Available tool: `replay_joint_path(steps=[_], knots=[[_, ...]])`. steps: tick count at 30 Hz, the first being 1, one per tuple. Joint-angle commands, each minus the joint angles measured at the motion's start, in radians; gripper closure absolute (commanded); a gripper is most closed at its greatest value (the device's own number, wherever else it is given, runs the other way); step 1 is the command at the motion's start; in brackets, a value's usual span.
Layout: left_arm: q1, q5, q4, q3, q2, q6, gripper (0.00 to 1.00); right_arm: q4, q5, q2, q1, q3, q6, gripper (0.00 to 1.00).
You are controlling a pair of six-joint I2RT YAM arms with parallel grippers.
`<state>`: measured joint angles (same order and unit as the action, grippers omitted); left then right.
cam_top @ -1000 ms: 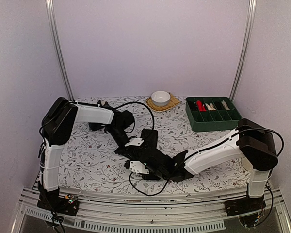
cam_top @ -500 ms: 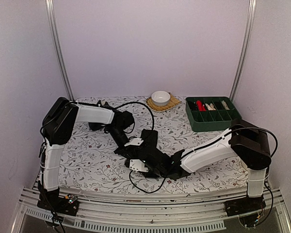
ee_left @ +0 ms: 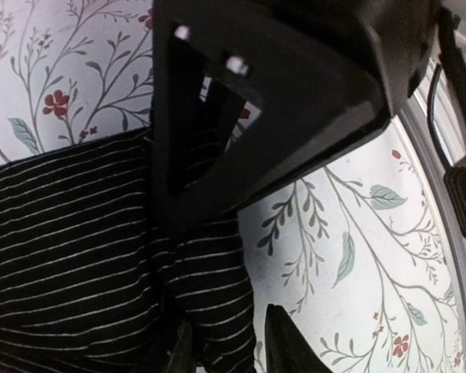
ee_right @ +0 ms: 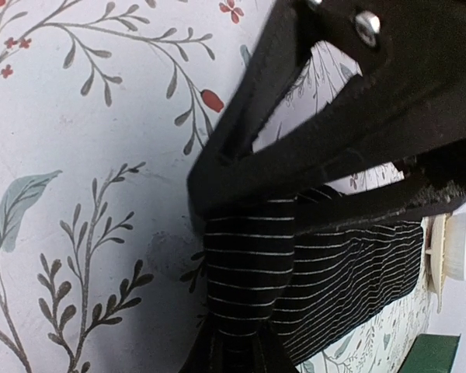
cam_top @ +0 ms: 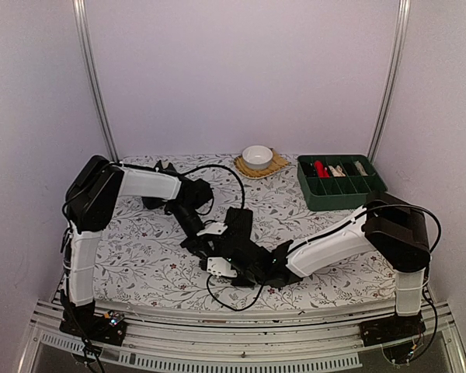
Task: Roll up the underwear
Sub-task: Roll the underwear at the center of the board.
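The underwear [cam_top: 242, 235], black cloth with thin pale stripes, lies bunched at the middle of the table between both arms. My right gripper [ee_right: 237, 351] is shut on a raised fold of the underwear [ee_right: 252, 264], low over the cloth near the front [cam_top: 261, 272]. In the left wrist view the underwear [ee_left: 85, 233] fills the left side. My left gripper [ee_left: 229, 351] is open a little, astride the cloth's right edge, with a gap showing beside its right finger. In the top view the left gripper [cam_top: 224, 255] sits at the garment's left side. Another dark cloth [cam_top: 151, 202] is partly hidden behind the left arm.
A white bowl [cam_top: 257, 156] on a woven mat [cam_top: 275, 165] stands at the back centre. A green divided tray [cam_top: 340, 185] with small items is at the back right. A black cable [cam_top: 233, 303] loops over the front edge. The floral tablecloth [cam_top: 140, 249] covers the table.
My right gripper has closed onto a fold of the underwear and the right arm has shifted left. The left jaws have parted slightly; the left arm has barely moved.
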<state>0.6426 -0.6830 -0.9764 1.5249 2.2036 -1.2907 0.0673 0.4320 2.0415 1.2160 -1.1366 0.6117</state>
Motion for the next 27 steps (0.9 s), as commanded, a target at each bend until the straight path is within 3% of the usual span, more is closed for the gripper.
replay_joint_path(steps=[1, 6, 13, 20, 27], knots=[[-0.006, 0.119, 0.012, -0.087, -0.021, 0.005, 0.63, -0.092, -0.110, 0.006, -0.018, -0.019, -0.057, 0.96], [-0.009, 0.133, 0.079, -0.176, -0.140, 0.010, 0.39, -0.140, -0.200, -0.017, -0.046, -0.024, -0.121, 0.96], [-0.049, 0.134, 0.272, -0.374, -0.368, 0.027, 0.21, -0.221, -0.305, 0.003, -0.070, -0.064, -0.171, 0.94], [-0.132, 0.127, 0.580, -0.633, -0.583, -0.008, 0.19, -0.347, -0.499, 0.034, -0.124, -0.166, -0.237, 0.92], [-0.148, 0.118, 0.877, -0.901, -0.754, -0.114, 0.24, -0.435, -0.687, 0.053, -0.153, -0.248, -0.291, 0.93]])
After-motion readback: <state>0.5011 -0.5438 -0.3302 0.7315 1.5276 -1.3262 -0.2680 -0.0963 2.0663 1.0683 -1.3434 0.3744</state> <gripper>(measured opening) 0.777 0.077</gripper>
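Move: The rolled edge of the underwear lies crosswise on the board between the two hands. Its middle is about 3 cm to the right of the left hand, whose barely parted fingers are at the left end, and about 3 cm to the left of the right hand, which has the right end pinched. The unrolled flat strip runs ahead, its middle some 9 cm ahead of the right hand and 3 cm to its left. The dark cap is roughly 30 cm ahead and 19 cm left of the left hand. Letting go of the roll's left end, the left fingers spread wide and the hand backs off to the left about 9 cm, lifting 3 to 4 cm on the way while its fingers swing forward towards straight down. The right fingers keep their closed pinch on the right end, shifting only a centimetre or so back and left as the wrist tips some 30 degrees steeper. ##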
